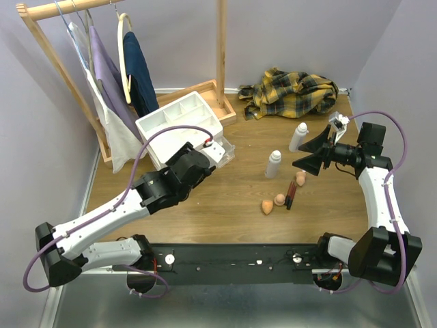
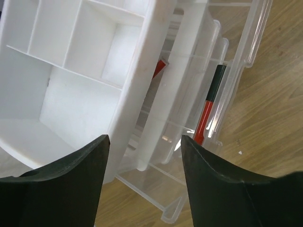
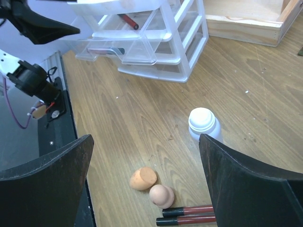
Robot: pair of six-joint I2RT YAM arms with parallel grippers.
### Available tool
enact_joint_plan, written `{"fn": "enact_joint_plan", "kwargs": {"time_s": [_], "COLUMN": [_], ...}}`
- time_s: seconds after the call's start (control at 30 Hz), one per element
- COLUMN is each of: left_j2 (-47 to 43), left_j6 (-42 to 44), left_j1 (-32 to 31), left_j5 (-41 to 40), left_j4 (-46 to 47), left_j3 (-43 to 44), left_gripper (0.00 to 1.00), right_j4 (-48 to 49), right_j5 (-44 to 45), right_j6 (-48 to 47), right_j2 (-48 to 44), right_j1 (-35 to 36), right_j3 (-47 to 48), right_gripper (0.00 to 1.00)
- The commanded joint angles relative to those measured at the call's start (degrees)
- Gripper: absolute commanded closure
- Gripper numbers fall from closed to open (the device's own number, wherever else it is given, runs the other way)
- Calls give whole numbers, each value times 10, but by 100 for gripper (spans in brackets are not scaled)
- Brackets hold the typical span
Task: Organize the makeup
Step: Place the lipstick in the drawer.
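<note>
Two white capped bottles [image 1: 274, 164] [image 1: 298, 137] stand on the wooden table. Peach sponges [image 1: 267, 207] [image 1: 280, 199] [image 1: 300, 178] and dark-red pencils [image 1: 290, 195] lie near them. My right gripper [image 1: 311, 154] hovers open and empty above them; its wrist view shows one bottle [image 3: 202, 122], two sponges [image 3: 143, 178] [image 3: 162, 195] and two pencils [image 3: 189, 210] between its fingers [image 3: 146, 142]. My left gripper [image 2: 143, 142] is open and empty at the white drawer unit [image 1: 179, 121]. A red-and-black pencil [image 2: 208, 111] lies in a pulled-out clear drawer [image 2: 189, 142].
A wooden clothes rack [image 1: 220, 55] with hanging garments [image 1: 113, 82] stands behind the drawer unit. A yellow plaid cloth [image 1: 293, 92] lies at the back right. Walls close in the left, back and right sides.
</note>
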Motion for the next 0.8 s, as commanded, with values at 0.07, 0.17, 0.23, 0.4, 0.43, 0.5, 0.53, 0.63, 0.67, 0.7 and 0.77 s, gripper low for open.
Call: {"fn": "enact_joint_plan", "kwargs": {"time_s": [0.07,0.17,0.23,0.4,0.43,0.5,0.53,0.63,0.67,0.7,0.77], "left_j2": [-86,-126,-154,-187,-190,-191,-189,-189,-190,-190,-192], "left_j6": [-17,-30,-37,-60,-62,-65,-65,-67,-68,-68,-69], "left_j1": [11,30,56,117,125,136,137,142,143,143,146], "left_j5": [67,104,131,225,233,245,247,255,256,259,262], "left_j4": [83,116,134,164,166,165,164,166,166,167,168], "left_j3": [-32,-52,-71,-98,-99,-100,-101,-101,-101,-101,-102], "left_gripper": [12,3,1,1,1,1,1,1,1,1,1], "right_j4": [-14,-14,-21,-57,-64,-79,-86,-101,-104,-105,-108], "right_j5": [21,28,27,7,6,7,9,17,20,27,34], "right_j6": [-37,-41,-53,-103,-120,-132,-140,-159,-162,-164,-171], "right_j2": [-2,1,4,14,15,22,23,29,30,29,29], "right_j1": [1,1,1,1,1,1,1,1,1,1,1], "right_j3": [-9,-11,-12,-11,-10,-7,-5,0,1,1,2], "right_gripper": [0,0,0,0,0,0,0,0,0,0,0]}}
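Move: The left hand, already empty, hovers at the organizer's open drawers: the red-and-black lipstick in the lower one lies about 6 cm ahead of it, 6 cm to its right and 8 cm lower. The organizer's middle is some 10 cm ahead, 2 cm left and 8 cm below; the nearer white bottle stands about 30 cm right, 5 cm farther out and 14 cm lower. From the right hand that lipstick is about 36 cm left, roughly level ahead, 12 cm lower. Up and away from the lipstick lying in the open drawer, the empty left hand climbs about 4.5 cm, quickly at first and then nearly stopping, rolling some 30 degrees so its left side drops, while its partly open fingers spread fully. Meanwhile the right hand, fingers still wide open and empty, sinks about 2.5 cm. ##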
